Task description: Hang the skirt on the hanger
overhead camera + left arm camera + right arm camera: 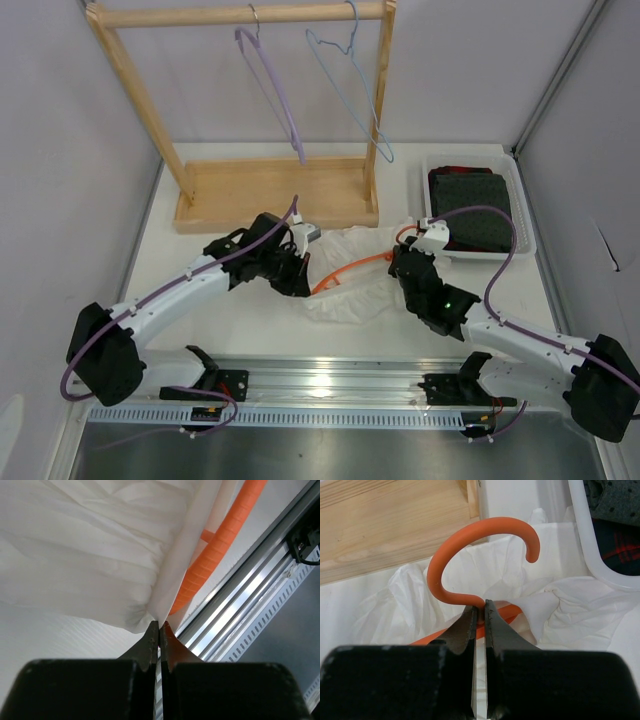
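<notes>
The white skirt [352,290] lies crumpled on the table between the two arms, with the orange hanger [345,272] running through it. My left gripper [159,624] is shut on an edge of the skirt [90,555], and an orange hanger arm [220,545] passes just beyond the pinched cloth. My right gripper [479,606] is shut on the hanger's neck, right under the curved hook [470,545], with skirt fabric [560,605] bunched around it. In the top view the left gripper [297,283] sits at the skirt's left side and the right gripper [403,262] at its right.
A wooden rack [270,190] stands at the back with a lilac hanger [275,85] and a pale blue wire hanger [352,80] on its rail. A white tray [528,240] of dark folded cloth sits at the right. A metal rail [340,385] runs along the near edge.
</notes>
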`<state>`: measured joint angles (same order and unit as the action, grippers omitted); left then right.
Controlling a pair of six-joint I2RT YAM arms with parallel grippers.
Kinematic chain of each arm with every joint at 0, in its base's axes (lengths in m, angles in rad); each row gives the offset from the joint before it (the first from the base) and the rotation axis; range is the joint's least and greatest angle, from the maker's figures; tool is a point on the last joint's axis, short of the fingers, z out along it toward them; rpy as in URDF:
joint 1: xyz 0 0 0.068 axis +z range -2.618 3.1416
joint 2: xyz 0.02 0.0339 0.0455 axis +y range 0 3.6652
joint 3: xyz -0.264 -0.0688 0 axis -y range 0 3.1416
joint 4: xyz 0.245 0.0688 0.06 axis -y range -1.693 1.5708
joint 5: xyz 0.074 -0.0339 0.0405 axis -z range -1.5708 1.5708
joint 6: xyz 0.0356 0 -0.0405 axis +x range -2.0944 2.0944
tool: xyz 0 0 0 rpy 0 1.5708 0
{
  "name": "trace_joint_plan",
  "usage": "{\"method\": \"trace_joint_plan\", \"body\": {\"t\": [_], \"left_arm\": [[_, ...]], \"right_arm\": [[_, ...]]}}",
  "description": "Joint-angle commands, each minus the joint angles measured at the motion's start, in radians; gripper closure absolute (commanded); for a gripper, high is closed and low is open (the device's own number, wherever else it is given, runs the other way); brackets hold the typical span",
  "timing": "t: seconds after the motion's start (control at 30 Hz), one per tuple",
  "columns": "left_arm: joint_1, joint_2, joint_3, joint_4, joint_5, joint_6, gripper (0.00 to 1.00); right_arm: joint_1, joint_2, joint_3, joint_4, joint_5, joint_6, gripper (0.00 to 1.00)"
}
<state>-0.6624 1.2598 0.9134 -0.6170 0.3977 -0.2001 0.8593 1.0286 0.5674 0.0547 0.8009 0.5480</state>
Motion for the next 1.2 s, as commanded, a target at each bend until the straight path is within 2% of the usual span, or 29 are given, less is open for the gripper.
{"method": "trace_joint_plan", "body": {"t": [0.0, 0.13, 0.3, 0.53, 0.7, 1.17], "left_arm": [[0.014, -0.043, 0.036, -0.168, -0.025, 0.039, 1.00], [0.015, -0.040, 0.035, -0.173, -0.023, 0.041, 1.00], [0.015, -0.048, 0.115, -0.167, -0.037, 0.013, 1.00], [0.012, -0.016, 0.277, -0.178, -0.045, -0.009, 1.00], [0.001, 0.010, 0.308, -0.164, -0.033, -0.013, 1.00], [-0.063, 0.084, 0.429, -0.131, -0.026, -0.033, 1.00]], "right_arm": [[-0.065, 0.019, -0.001, -0.098, 0.198, 0.012, 1.00], [-0.072, 0.014, 0.008, -0.095, 0.173, 0.010, 1.00], [-0.037, 0.018, 0.002, -0.078, 0.215, -0.040, 1.00], [0.066, 0.013, 0.005, -0.067, 0.310, -0.099, 1.00], [0.158, 0.042, 0.049, -0.038, 0.365, -0.122, 1.00], [0.259, 0.157, 0.224, -0.052, 0.322, -0.112, 1.00]]}}
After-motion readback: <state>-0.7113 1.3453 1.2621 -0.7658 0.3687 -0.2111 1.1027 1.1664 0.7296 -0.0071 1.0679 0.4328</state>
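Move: My left hand still pinches the edge of the skirt's waistband, and the hanger's left end lies level with it fore and aft, some 2 cm to its right and about 1 cm lower. My right hand still grips the hanger's neck. From it the pinched waistband edge is about 18 cm left, 5 cm back and a little lower, the hook 5 cm ahead and 2 cm right, the white basket 13 cm ahead, 18 cm right and well below. I lift the pinched waistband edge with my left hand about 8 cm, easing forward a little, sag slightly, then carry it some 3 cm right and back up, over the hanger's left end. Meanwhile my right hand, still gripping the neck, draws back about 2 cm, rolling roughly 10 degrees left side down, then feeds the hanger 4 cm left and 3 cm up towards my left hand. ##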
